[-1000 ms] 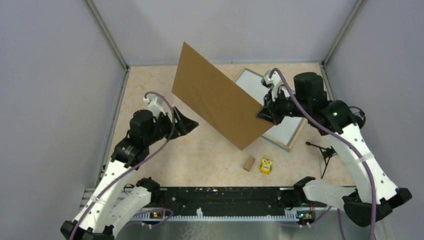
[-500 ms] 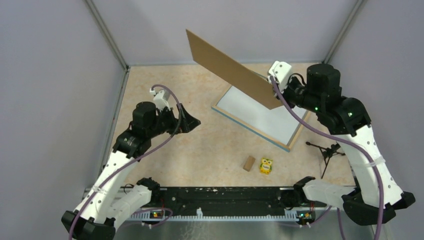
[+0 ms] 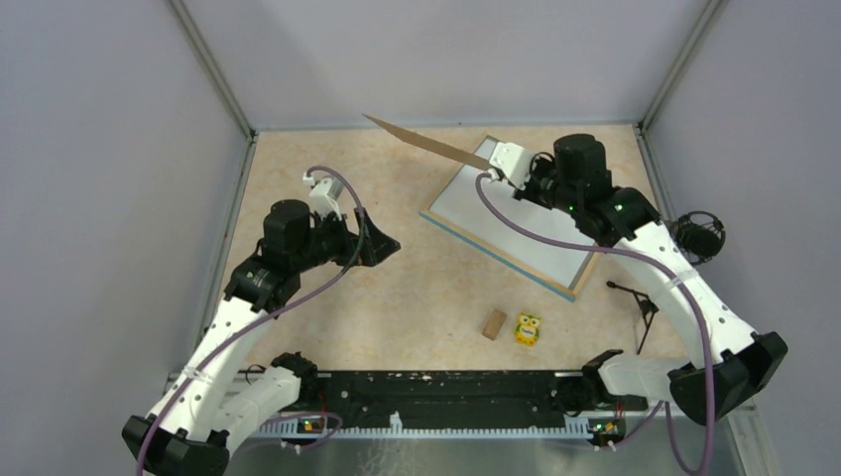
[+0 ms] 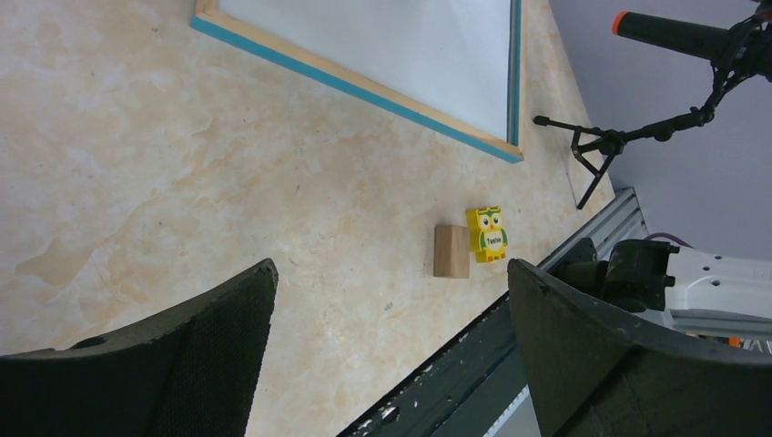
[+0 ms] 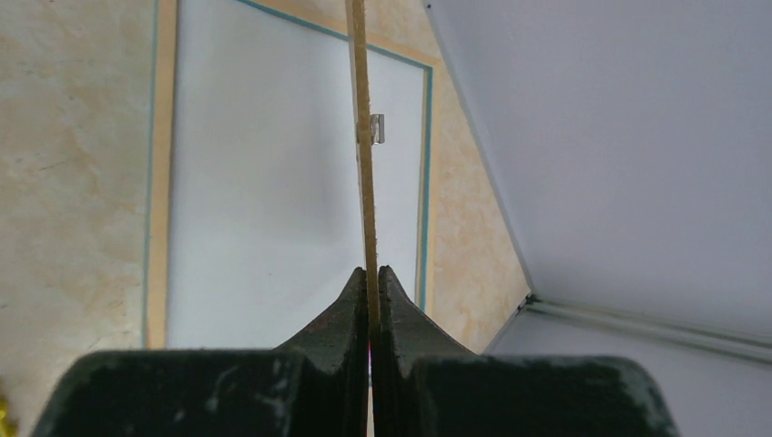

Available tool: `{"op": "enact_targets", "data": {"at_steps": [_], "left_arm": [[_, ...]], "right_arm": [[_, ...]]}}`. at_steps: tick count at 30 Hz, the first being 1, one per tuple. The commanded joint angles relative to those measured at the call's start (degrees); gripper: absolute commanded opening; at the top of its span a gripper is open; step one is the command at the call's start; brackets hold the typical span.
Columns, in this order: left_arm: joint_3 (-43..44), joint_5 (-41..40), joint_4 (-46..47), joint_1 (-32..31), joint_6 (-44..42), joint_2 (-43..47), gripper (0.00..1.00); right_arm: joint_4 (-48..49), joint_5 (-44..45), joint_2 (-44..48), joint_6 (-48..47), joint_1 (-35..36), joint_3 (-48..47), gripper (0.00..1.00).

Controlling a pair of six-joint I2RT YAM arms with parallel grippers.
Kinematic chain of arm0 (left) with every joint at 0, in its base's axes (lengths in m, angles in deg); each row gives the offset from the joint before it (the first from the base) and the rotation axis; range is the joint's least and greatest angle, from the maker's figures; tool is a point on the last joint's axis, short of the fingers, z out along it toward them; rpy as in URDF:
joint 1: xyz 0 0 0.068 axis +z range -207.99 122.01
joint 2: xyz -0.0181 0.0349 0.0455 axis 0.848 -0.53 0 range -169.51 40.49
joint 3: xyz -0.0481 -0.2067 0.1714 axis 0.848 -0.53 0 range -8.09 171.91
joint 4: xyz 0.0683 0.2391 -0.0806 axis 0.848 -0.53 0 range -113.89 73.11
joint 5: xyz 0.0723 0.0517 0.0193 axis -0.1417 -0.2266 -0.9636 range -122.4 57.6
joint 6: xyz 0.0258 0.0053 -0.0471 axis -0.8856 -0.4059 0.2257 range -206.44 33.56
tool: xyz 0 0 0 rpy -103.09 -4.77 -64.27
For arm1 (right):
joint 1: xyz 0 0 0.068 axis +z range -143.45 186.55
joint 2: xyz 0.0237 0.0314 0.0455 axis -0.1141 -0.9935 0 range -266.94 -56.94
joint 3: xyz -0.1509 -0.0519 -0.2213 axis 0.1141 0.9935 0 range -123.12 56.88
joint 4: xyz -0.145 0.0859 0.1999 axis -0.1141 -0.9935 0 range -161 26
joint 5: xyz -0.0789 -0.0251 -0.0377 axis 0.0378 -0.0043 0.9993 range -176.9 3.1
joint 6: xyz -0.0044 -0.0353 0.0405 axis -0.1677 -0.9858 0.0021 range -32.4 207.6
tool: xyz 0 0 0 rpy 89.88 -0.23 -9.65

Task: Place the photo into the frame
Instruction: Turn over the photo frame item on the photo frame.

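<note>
The frame (image 3: 493, 252) lies flat on the table at the right, light wood with blue edges, and a plain white surface fills its inside. It also shows in the left wrist view (image 4: 364, 88) and right wrist view (image 5: 164, 182). The photo is out of view. My right gripper (image 3: 499, 171) is shut on the near end of the brown backing board (image 3: 426, 142), which it holds in the air above the frame's far left corner. That board (image 5: 364, 164) appears edge-on between my right gripper's (image 5: 372, 270) pads. My left gripper (image 3: 382, 243) hovers open and empty left of the frame, its fingers wide apart (image 4: 391, 266).
A small wooden block (image 3: 493, 323) and a yellow owl toy (image 3: 528, 328) sit side by side near the front rail. A small black tripod (image 3: 645, 297) stands at the right edge. Grey walls close in the table on three sides.
My right gripper has swung the backing board up and back, from leaning across the frame to nearly edge-on in the air, uncovering the frame. My left arm has barely moved.
</note>
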Motion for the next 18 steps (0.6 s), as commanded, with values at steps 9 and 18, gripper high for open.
{"op": "enact_targets", "data": {"at_steps": [9, 18], "left_arm": [[2.86, -3.04, -0.1, 0.2, -1.81, -1.5, 0.98], [2.09, -5.63, 0.21, 0.14, 0.4, 0.93, 0.98]], "right_arm": [[41.64, 4.77, -6.9, -20.1, 2.07, 16.56, 0.0], [57.95, 7.11, -9.21, -21.18, 4.39, 31.2, 0.0]]}}
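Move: The backing board is already pinched by one end in the right fingers, standing nearly on edge. The photo frame it is headed for has its middle about 5 cm ahead of the right hand, 1 cm to the left and 28 cm below. On the table, the wooden block is some 21 cm back and 5 cm left, the yellow owl box 22 cm back and 1 cm right. From the left hand, the frame is roughly 15 cm ahead, 22 cm right, 23 cm down. The backing board, kept pinched in the right hand's shut fingers, is carried forward and a little left over the photo frame, then brought down towards it, mostly in the later part: about 12 cm down and 6 cm forward in all. Meanwhile the wrist rolls its left side down and tips its fingers nearer level, some 20 degrees altogether, laying the board over. ##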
